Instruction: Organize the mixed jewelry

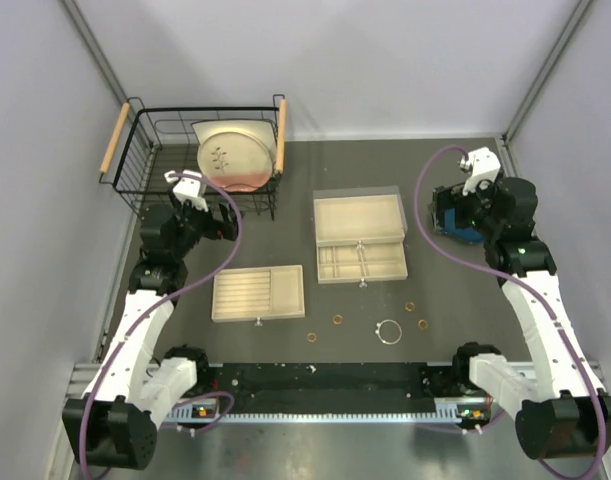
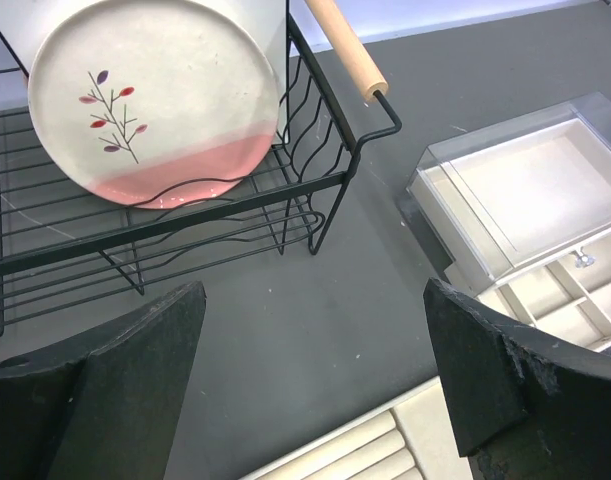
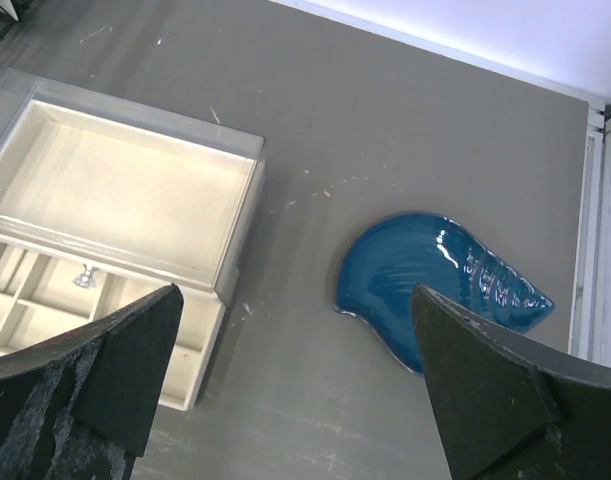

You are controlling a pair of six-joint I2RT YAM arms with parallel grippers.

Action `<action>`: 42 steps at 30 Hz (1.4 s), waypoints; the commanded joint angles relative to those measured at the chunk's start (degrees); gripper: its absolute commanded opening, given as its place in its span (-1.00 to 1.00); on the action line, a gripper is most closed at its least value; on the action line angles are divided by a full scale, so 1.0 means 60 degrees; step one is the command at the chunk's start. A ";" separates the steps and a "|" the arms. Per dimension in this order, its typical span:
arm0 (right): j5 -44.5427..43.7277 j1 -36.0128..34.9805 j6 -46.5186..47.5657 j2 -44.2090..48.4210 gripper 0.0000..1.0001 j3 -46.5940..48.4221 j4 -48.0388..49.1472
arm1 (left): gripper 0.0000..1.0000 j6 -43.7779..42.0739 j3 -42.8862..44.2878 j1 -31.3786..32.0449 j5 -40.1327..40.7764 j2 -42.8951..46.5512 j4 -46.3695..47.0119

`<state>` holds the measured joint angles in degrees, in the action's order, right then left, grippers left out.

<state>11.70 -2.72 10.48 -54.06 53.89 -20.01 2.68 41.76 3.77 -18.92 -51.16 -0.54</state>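
Note:
The mixed jewelry lies loose on the dark mat near the front edge, seen only in the top view. It is several small gold rings, among them ring [image 1: 337, 320], ring [image 1: 311, 337] and ring [image 1: 423, 323], plus a thin silver hoop [image 1: 389, 331]. My left gripper [image 1: 223, 224] [image 2: 315, 300] hangs open over bare mat between the wire basket and the ridged tray, holding nothing. My right gripper [image 1: 451, 214] [image 3: 296, 300] is open too, above the mat beside a blue dish [image 3: 435, 275], far from the jewelry.
A beige ridged tray [image 1: 258, 292] [image 2: 405, 445] lies left of centre. A beige drawer box [image 1: 360, 236] [image 3: 125, 190] with its lower drawer pulled out sits mid-table. A black wire basket [image 1: 150, 160] [image 2: 315, 190] holding a plate [image 2: 155, 95] stands at the back left.

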 commanded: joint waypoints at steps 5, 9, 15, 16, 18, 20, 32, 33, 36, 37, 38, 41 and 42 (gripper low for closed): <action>0.0657 0.0058 0.0055 -0.0130 0.98 0.0378 -0.0853 | 0.92 -0.0373 0.0277 -0.0086 -0.0626 -0.0014 -0.0247; 0.0190 0.0058 0.0959 0.0045 0.97 0.0453 -0.1892 | 0.92 -0.0373 0.0408 -0.0086 -0.0875 -0.0146 -0.0438; 0.0361 0.0058 0.2877 0.0397 0.97 0.0203 -0.3705 | 0.94 -0.0827 0.0555 -0.0086 -0.1578 -0.0248 -0.0804; 0.0494 0.0058 0.3100 0.0455 0.96 0.0131 -0.3986 | 0.94 -0.0856 0.0555 -0.0086 -0.1782 -0.0306 -0.0819; 0.0830 0.0073 0.3713 0.0500 0.94 -0.0016 -0.4499 | 0.93 -0.0959 0.0584 -0.0086 -0.1988 -0.0380 -0.0892; 0.1037 0.0000 0.4169 0.0544 0.92 -0.0250 -0.4721 | 0.92 -0.1090 0.0570 -0.0086 -0.2192 -0.0453 -0.0921; 0.0920 -0.3280 0.5460 -0.0290 0.65 -0.1437 -0.4987 | 0.89 -0.1897 0.0687 0.0089 -0.2472 -0.0585 -0.1419; 0.0920 -0.3557 0.5475 -0.0567 0.63 -0.1481 -0.4898 | 0.89 -0.1882 0.0672 0.0075 -0.2458 -0.0571 -0.1420; 0.0877 -0.3983 0.5460 -0.1225 0.54 -0.1671 -0.4488 | 0.89 -0.1867 0.0643 0.0089 -0.2443 -0.0615 -0.1405; 0.0833 -0.4275 0.5460 -0.1359 0.52 -0.1773 -0.4357 | 0.89 -0.1853 0.0672 0.0089 -0.2399 -0.0629 -0.1390; 0.0774 -0.4408 0.5417 -0.1506 0.47 -0.1832 -0.4225 | 0.89 -0.1838 0.0687 0.0089 -0.2384 -0.0658 -0.1390; 0.0730 -0.4848 0.5373 -0.2077 0.39 -0.1935 -0.3712 | 0.89 -0.1779 0.0731 0.0075 -0.2326 -0.0688 -0.1376; 0.0730 -0.4951 0.5358 -0.2194 0.37 -0.1921 -0.3551 | 0.89 -0.1779 0.0731 0.0075 -0.2297 -0.0702 -0.1376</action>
<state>16.05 -29.54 42.00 -64.66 42.61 -46.92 -7.46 43.90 4.16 -32.14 -55.02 -10.15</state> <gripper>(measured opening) 0.701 0.946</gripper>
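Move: The right hand is empty, high above the blue dish. The farther-out ring of the pair near the bracelet lies about 15 cm back, 8 cm to its left and 26 cm below. The second ring is some 18 cm back and 5 cm left, the bracelet roughly 20 cm back and 13 cm left, the open drawer about 6 cm back and 19 cm left. From the left hand, that farther ring lies about 16 cm back and 37 cm right. Towards the two rings by the bracelet the right hand swoops down about 19 cm and back 15 cm, swinging left some 8 cm in the later half, touching nothing. Its wrist turns counter-clockwise and tips until the fingers point steeply down, while they narrow from wide open to about 70%. The empty left hand eases down, right and slightly back, about 5 cm in all, turning some 15 degrees clockwise. ##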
